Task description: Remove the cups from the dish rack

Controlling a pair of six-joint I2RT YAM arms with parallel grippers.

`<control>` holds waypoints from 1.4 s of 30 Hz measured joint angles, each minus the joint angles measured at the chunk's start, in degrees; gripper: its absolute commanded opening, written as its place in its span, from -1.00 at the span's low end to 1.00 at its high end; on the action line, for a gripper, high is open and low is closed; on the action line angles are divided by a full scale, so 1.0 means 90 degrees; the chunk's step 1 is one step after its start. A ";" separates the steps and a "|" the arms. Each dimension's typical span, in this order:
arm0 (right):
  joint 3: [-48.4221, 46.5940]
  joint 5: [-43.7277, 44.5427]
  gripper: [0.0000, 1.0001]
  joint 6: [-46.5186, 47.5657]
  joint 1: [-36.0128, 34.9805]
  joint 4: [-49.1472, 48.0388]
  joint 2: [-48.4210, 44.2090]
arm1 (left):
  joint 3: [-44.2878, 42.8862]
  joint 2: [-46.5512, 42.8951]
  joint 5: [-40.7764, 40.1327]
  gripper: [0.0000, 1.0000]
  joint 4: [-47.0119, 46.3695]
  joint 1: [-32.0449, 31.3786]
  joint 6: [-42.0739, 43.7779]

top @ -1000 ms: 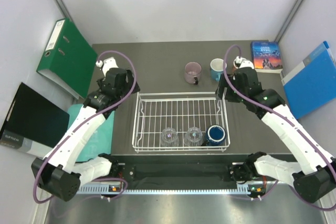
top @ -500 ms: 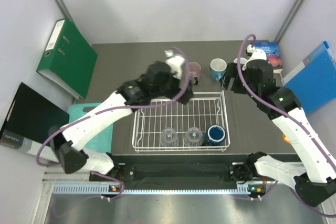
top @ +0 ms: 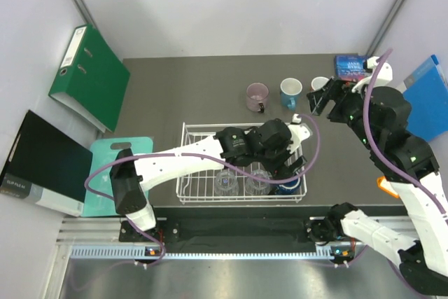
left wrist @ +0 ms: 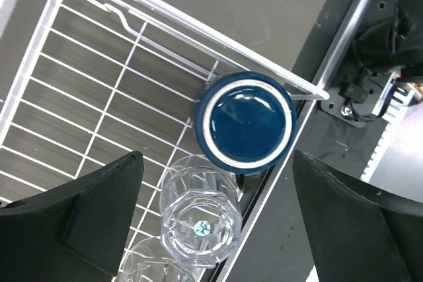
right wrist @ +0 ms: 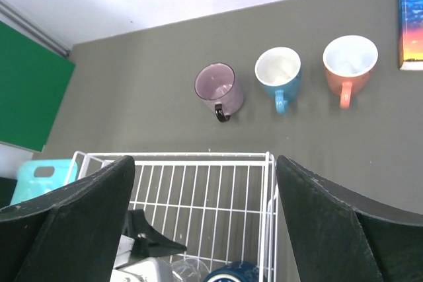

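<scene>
The white wire dish rack holds an upside-down navy mug in its near right corner and two clear glass tumblers beside it. My left gripper hangs open and empty above the navy mug and the nearer tumbler, touching neither. The mauve mug, the light blue mug and the orange mug stand upright on the table behind the rack. My right gripper is open and empty, raised at the back right; in the top view it partly hides the orange mug.
A green binder and a black folder lean at the left. A teal cutting board lies left of the rack. A book and a blue folder sit at the back right.
My left arm has swung from the rack's far left across to its near right corner, above the navy mug. My right arm has risen and drawn back to the right.
</scene>
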State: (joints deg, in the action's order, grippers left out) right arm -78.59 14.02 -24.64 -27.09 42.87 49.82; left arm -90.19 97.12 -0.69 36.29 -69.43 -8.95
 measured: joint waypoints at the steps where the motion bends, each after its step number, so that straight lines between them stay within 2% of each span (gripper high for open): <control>1: -0.0022 0.0000 0.74 0.0002 0.0000 0.0005 -0.0012 | 0.0000 0.0000 0.0032 0.98 0.0017 -0.0010 0.0005; 10: -0.0015 -0.0051 0.74 -0.0124 0.0000 -0.0007 -0.0017 | 0.0112 0.0051 0.0381 0.98 0.0010 -0.0070 0.0017; 20: 0.0012 -0.0095 0.75 -0.0219 0.0000 -0.0029 0.0007 | 0.0206 0.0546 0.0787 0.98 -0.0112 -0.0070 0.0022; 42: 0.0204 -0.0199 0.75 -0.0270 0.0000 -0.0080 0.0180 | 0.0236 0.1103 0.0928 0.97 -0.0704 -0.0068 0.0119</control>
State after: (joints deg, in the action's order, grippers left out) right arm -76.75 12.23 -27.07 -27.09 42.15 51.44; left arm -88.07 107.04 7.66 29.95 -70.04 -7.88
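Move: The upside-down blue cup in the rack's near right corner lies about 10 cm below my left hand, some 4 cm to its right and 2 cm back. Roughly 10 cm to the left of the blue cup, level with it, stands the nearer glass, and the farther glass is another 11 cm or so beyond that. From my idle right hand the blue cup is about 12 cm back, 6 cm left and 28 cm down. I bring my left hand, fingers wide open, down about 7 cm onto the blue cup, first easing back some 2 cm, then edging roughly 3 cm right as I sink. The wrist turns slightly clockwise and tips the fingers a little steeper, so the cup's upturned base comes between the fingertips; I don't close yet. ##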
